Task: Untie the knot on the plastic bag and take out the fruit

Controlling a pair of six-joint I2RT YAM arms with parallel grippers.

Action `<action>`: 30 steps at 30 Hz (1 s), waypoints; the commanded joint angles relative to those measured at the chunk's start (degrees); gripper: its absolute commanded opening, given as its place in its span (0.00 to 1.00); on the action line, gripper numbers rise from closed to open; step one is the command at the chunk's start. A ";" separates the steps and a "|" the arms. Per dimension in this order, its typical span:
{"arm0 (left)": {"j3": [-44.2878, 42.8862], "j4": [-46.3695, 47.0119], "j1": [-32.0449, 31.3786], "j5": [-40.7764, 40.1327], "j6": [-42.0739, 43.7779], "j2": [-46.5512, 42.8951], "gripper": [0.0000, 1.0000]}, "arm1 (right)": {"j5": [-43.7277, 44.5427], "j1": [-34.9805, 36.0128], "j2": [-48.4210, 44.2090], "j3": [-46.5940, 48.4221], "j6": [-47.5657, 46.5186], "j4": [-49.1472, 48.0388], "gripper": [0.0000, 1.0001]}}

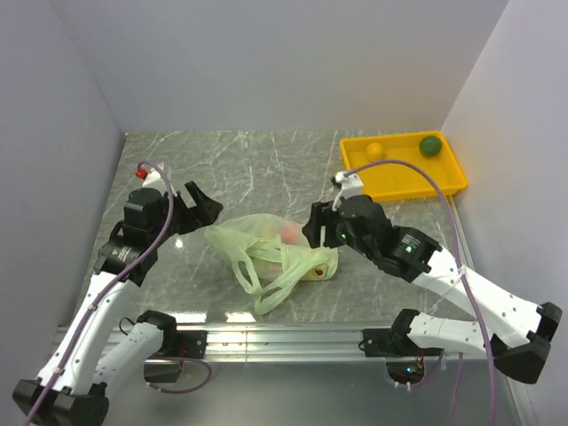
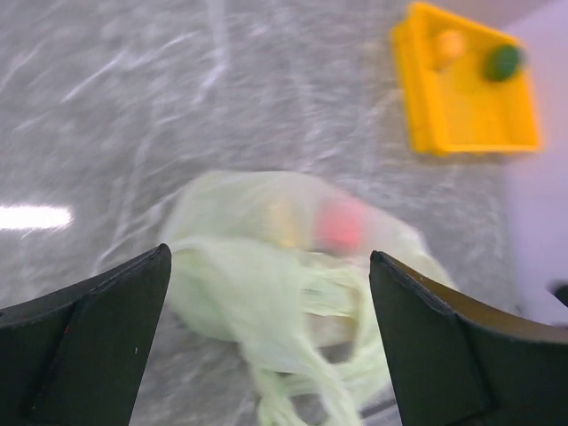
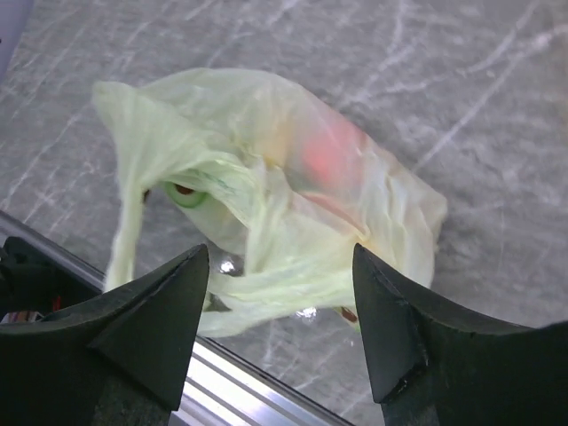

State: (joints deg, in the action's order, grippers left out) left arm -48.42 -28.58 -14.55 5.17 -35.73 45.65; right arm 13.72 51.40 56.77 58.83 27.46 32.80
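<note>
The pale green plastic bag lies crumpled mid-table, between my grippers. A red fruit and a yellowish one show through it. Its handle strips trail in loose loops toward the near edge; where they bunch and twist I cannot tell if a knot still holds. A green-rimmed piece with red peeks from a fold. My left gripper is open and empty just left of the bag. My right gripper is open and empty at its right, jaws above the strips.
A yellow tray stands at the back right with a small orange fruit and a dark green round fruit; it also shows in the left wrist view. A metal rail runs along the near edge. Grey walls close in three sides.
</note>
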 commanded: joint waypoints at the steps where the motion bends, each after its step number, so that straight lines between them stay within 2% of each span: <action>1: -4.40 -3.76 -5.39 0.55 -0.38 0.14 0.99 | 1.14 2.82 6.58 5.76 -4.52 3.24 0.73; 8: 1.58 -2.97 -19.79 -4.28 -9.44 2.60 0.99 | -3.25 4.41 20.73 7.62 -4.44 -2.28 0.73; 13: 2.19 -3.94 -24.38 -7.28 -10.94 4.88 0.99 | -2.82 4.41 27.94 6.12 -4.35 -6.95 0.62; 15: 1.49 -4.90 -25.70 -9.20 -10.86 6.03 0.99 | -2.03 4.41 30.67 5.34 -4.87 -8.97 0.55; 16: 0.71 -5.17 -26.23 -10.00 -10.51 6.12 0.99 | -1.50 4.33 31.46 5.25 -4.79 -9.41 0.50; 17: 0.44 -4.91 -26.84 -11.05 -10.07 5.60 0.99 | 0.07 4.15 32.60 5.33 -4.61 -9.33 0.27; 18: 0.44 -4.47 -27.02 -11.14 -8.85 5.16 0.99 | 0.78 3.80 32.79 5.68 -4.35 -9.16 0.14; 20: 0.61 -1.67 -27.46 -9.31 -5.78 3.67 0.99 | 3.23 3.71 31.48 5.77 -4.52 -9.07 0.00; 25: 1.32 4.75 -28.26 -5.70 0.82 1.90 0.99 | 9.04 2.75 28.40 6.04 -4.44 -7.66 0.00; 30: 0.52 13.52 -29.93 0.62 12.05 4.35 0.98 | 7.12 1.08 22.60 3.76 -2.59 -8.36 0.00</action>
State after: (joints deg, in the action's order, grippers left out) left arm -45.89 -24.08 -43.57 0.71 -33.23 48.62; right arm 18.68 53.58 84.07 63.96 23.51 26.09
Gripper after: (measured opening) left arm 0.985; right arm 0.007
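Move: The untied plastic bag, its middle, lies some 11 cm to the right hand's left and about 1 cm ahead, roughly 16 cm below. The red fruit showing through the bag is about 6 cm ahead and 6 cm to the left of the right hand; the yellow tray stands some 28 cm ahead and 28 cm to its right. From the left hand, the bag's middle is about 16 cm to the right and 7 cm back, some 16 cm below. The right hand dives about 14 cm with some 8 cm to its left onto the top of the bag, rolling its left side down about 20 degrees and closing its part-open fingers to pinch the plastic at the mouth's rim beside the red fruit, then lifts some 4 cm, drawing slightly forward and back to the right, still holding the rim. Meanwhile the left hand, wide open, swings some 12 cm right and 6 cm back towards the bag, dipping and then rising again to stop near its left part, turned about 25 degrees clockwise and not closing. ##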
